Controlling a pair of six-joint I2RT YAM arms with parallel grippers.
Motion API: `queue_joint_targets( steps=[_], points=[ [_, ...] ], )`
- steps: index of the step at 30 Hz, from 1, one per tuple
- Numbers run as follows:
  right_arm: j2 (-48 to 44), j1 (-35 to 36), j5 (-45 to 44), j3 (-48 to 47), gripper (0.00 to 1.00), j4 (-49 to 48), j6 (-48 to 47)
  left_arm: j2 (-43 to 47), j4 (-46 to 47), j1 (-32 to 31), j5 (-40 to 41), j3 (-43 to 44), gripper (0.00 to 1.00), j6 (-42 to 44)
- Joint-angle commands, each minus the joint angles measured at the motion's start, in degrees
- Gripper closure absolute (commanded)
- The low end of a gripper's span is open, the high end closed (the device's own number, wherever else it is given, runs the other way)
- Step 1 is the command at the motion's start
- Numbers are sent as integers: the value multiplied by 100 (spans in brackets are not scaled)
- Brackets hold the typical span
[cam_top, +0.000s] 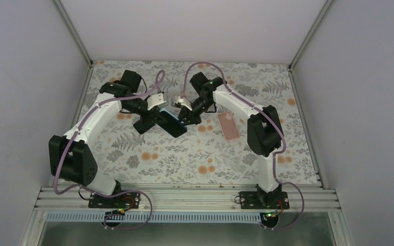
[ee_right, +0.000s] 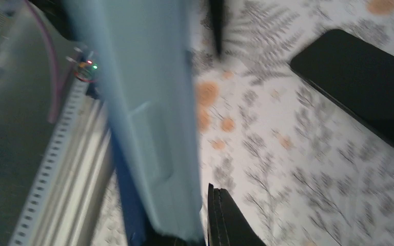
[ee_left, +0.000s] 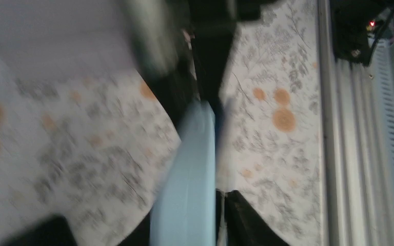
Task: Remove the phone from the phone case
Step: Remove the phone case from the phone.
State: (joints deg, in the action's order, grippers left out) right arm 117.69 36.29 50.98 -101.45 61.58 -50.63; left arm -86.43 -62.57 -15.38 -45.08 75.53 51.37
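Note:
A light-blue phone case [ee_right: 149, 118] hangs above the table, between my grippers. My right gripper [ee_right: 184, 225] is shut on its lower edge, with one black finger [ee_right: 228, 218] beside it. The case [ee_left: 187, 189] shows edge-on in the left wrist view, where my left gripper [ee_left: 195, 225] is opening around it. A black phone [ee_right: 361, 84] lies flat on the flowered cloth, apart from the case. From above, the grippers [cam_top: 163, 111] [cam_top: 184, 114] meet at mid-table, with the dark phone [cam_top: 172, 127] just under them.
A pink case [cam_top: 229, 126] lies flat on the cloth to the right of the grippers. The aluminium rail [cam_top: 184, 197] with both arm bases runs along the near edge. White walls enclose the flowered table [cam_top: 195, 159] on three sides.

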Motion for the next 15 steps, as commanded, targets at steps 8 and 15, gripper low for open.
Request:
queue_joint_targets(
  steps=[8, 15],
  points=[
    [-770, -289, 1629, 550, 96, -831, 1080, 581, 1253, -147, 225, 349, 4, 19],
    [-1497, -923, 36, 1536, 96, -3010, 3005, 1406, 2366, -148, 967, 236, 0, -582]
  ],
)
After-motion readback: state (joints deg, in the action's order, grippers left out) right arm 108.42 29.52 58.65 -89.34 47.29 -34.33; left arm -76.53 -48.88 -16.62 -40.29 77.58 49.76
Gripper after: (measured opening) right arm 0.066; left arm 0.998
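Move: Both hands already hold the phone in its blue case: its middle lies about 5 cm right of the left hand, 2 cm nearer the base and 2 cm lower, and about 5 cm left of the right hand at its height. The bare black phone lies some 8 cm ahead of the left hand, 8 cm to its left and 18 cm below. The empty pink case lies roughly 9 cm ahead of the right hand, 22 cm to its right and 15 cm down. Left fingers open wide and rise 8 cm off the cased phone; the right keeps its pinch, lifting about 3 cm. ##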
